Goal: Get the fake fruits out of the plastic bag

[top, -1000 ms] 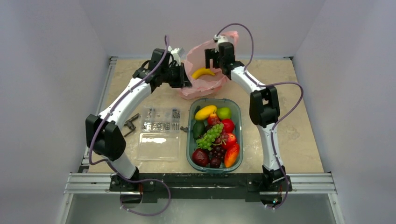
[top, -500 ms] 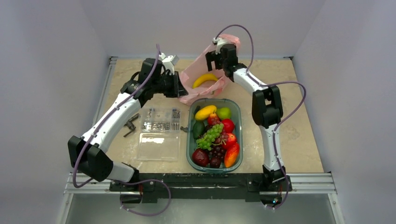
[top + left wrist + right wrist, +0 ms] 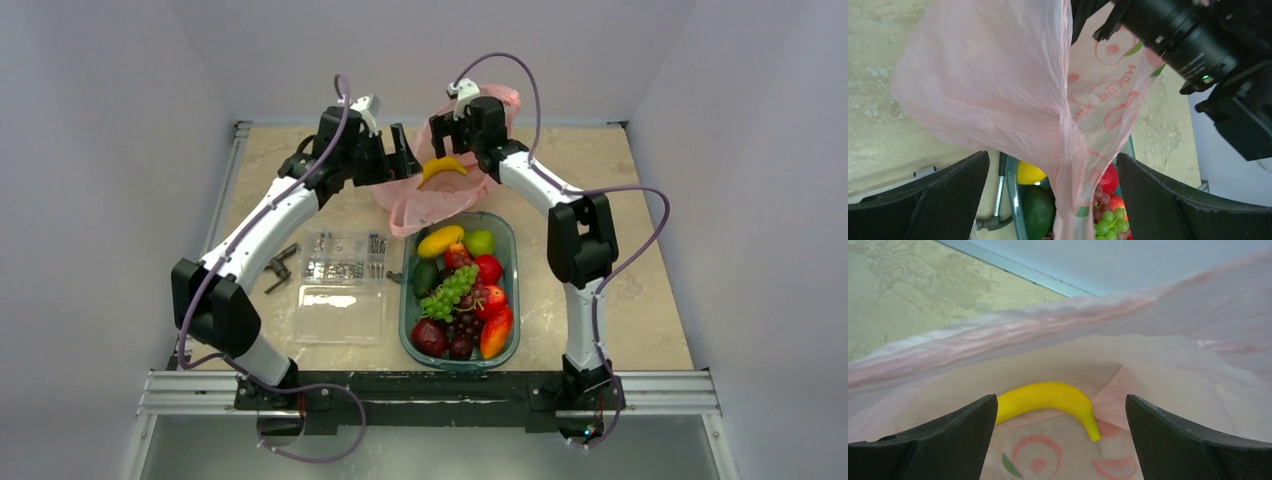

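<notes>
The pink plastic bag (image 3: 432,203) hangs between my two arms above the far end of the green tray (image 3: 509,240). A yellow banana (image 3: 443,168) lies inside it. My left gripper (image 3: 408,152) stands open at the bag's left side. In the left wrist view the bag's film (image 3: 998,85) drapes loosely between the wide jaws of that gripper (image 3: 1053,157). My right gripper (image 3: 447,128) is open inside the bag's mouth, and the banana (image 3: 1048,396) lies just ahead between its jaws, untouched. Green grapes (image 3: 452,288), a red apple (image 3: 489,268) and other fruits fill the tray.
A clear box of small metal parts (image 3: 345,258) and its lid (image 3: 340,312) lie left of the tray. A small hammer-like tool (image 3: 279,268) lies farther left. The back wall stands close behind the bag. The right arm's wrist (image 3: 1193,40) is near the left gripper.
My left gripper has opened and let go of the bag, then swung back up beside it. The bag has sagged lower over the tray, and the right gripper has shifted slightly left.
</notes>
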Available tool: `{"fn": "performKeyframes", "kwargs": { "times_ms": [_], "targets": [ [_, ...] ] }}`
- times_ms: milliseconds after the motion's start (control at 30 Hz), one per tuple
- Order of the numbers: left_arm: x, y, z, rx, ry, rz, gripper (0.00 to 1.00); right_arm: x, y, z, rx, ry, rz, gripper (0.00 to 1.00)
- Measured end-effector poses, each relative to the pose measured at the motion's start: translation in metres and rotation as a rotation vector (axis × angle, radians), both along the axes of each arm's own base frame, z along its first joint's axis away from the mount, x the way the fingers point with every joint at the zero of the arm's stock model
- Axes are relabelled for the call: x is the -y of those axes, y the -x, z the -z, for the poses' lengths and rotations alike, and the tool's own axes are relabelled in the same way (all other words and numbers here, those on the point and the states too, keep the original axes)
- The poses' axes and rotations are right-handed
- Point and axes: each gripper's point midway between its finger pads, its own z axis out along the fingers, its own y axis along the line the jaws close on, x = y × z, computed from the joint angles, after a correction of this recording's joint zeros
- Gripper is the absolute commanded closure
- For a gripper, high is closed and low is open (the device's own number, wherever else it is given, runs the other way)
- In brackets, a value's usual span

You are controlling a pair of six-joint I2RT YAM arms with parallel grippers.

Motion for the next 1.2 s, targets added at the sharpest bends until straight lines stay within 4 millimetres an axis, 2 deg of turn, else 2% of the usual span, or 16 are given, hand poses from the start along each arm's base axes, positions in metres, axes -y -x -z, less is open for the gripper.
{"fn": "performKeyframes", "kwargs": {
  "times_ms": [133, 267, 367, 400, 500, 567, 633, 733, 767, 900, 933, 967, 1000, 1100, 1200],
  "targets": [
    [-0.004, -0.006, -0.02, 0.072, 0.017, -0.039, 0.0, 0.008, 0.003, 0.016, -0.035, 0.005, 0.014, 0.01],
    [-0.008, -0.009, -0.025, 0.119, -0.013, -0.036, 0.0, 0.008, 0.007, 0.024, -0.059, 0.008, 0.015, 0.01],
    [-0.01, -0.012, -0.027, 0.163, -0.05, -0.007, 0.0, 0.007, 0.017, 0.027, -0.081, -0.011, -0.005, 0.05],
    [-0.009, -0.013, -0.027, 0.173, -0.062, 0.006, 0.04, 0.005, 0.025, 0.028, -0.101, -0.032, -0.012, 0.07],
    [0.0, -0.028, -0.039, 0.216, -0.073, 0.046, 0.23, 0.0, 0.041, 0.026, -0.152, -0.115, -0.009, 0.16],
    [0.008, -0.041, -0.04, 0.244, -0.072, 0.068, 0.24, -0.004, 0.052, 0.025, -0.196, -0.203, 0.018, 0.18],
    [0.017, -0.055, -0.028, 0.247, -0.076, 0.09, 0.22, -0.009, 0.063, 0.025, -0.236, -0.274, 0.032, 0.22],
    [0.027, -0.071, 0.005, 0.192, -0.1, 0.12, 0.35, -0.016, 0.068, 0.023, -0.265, -0.327, 0.05, 0.44],
    [0.03, -0.075, 0.018, 0.164, -0.112, 0.128, 0.38, -0.019, 0.069, 0.022, -0.269, -0.345, 0.053, 0.47],
    [0.036, -0.086, 0.057, 0.083, -0.156, 0.148, 0.68, -0.019, 0.077, 0.034, -0.301, -0.386, 0.093, 0.63],
    [0.033, -0.085, 0.063, 0.069, -0.172, 0.149, 0.81, -0.017, 0.079, 0.041, -0.31, -0.381, 0.11, 0.66],
    [0.031, -0.083, 0.067, 0.052, -0.185, 0.148, 0.92, -0.013, 0.08, 0.048, -0.316, -0.37, 0.129, 0.69],
    [0.029, -0.082, 0.067, 0.049, -0.191, 0.142, 0.98, -0.009, 0.083, 0.057, -0.326, -0.355, 0.148, 0.7],
    [0.023, -0.079, 0.062, 0.07, -0.207, 0.129, 1.0, 0.006, 0.085, 0.075, -0.335, -0.31, 0.21, 0.73],
    [0.015, -0.067, 0.056, 0.088, -0.206, 0.11, 1.0, 0.026, 0.083, 0.091, -0.333, -0.262, 0.283, 0.73]
  ]
}}
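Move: The left hand's wide-open fingers straddle a hanging fold of the pink bag; the rim to pinch is about 8 cm ahead of them, 3 cm right and 6 cm lower. The banana, in the bag, is roughly 24 cm ahead, 11 cm right and 22 cm below the left hand. From the right hand, the banana lies about 8 cm ahead, 3 cm left and 16 cm down; the tray's yellow fruit is some 19 cm back, 6 cm left and 14 cm down. The left fingers shut completely on the bag's left rim, pinching it anew after the hand rises a little, then reaches about 8 cm forward, slightly right and down, and eases back a touch. Meanwhile the right hand sinks, backs off some 8 cm and dips deeper into the bag, tipping down about 20 degrees, rolling left side up and finally turning clockwise and moving right, its fingers closing to roughly a quarter open. ##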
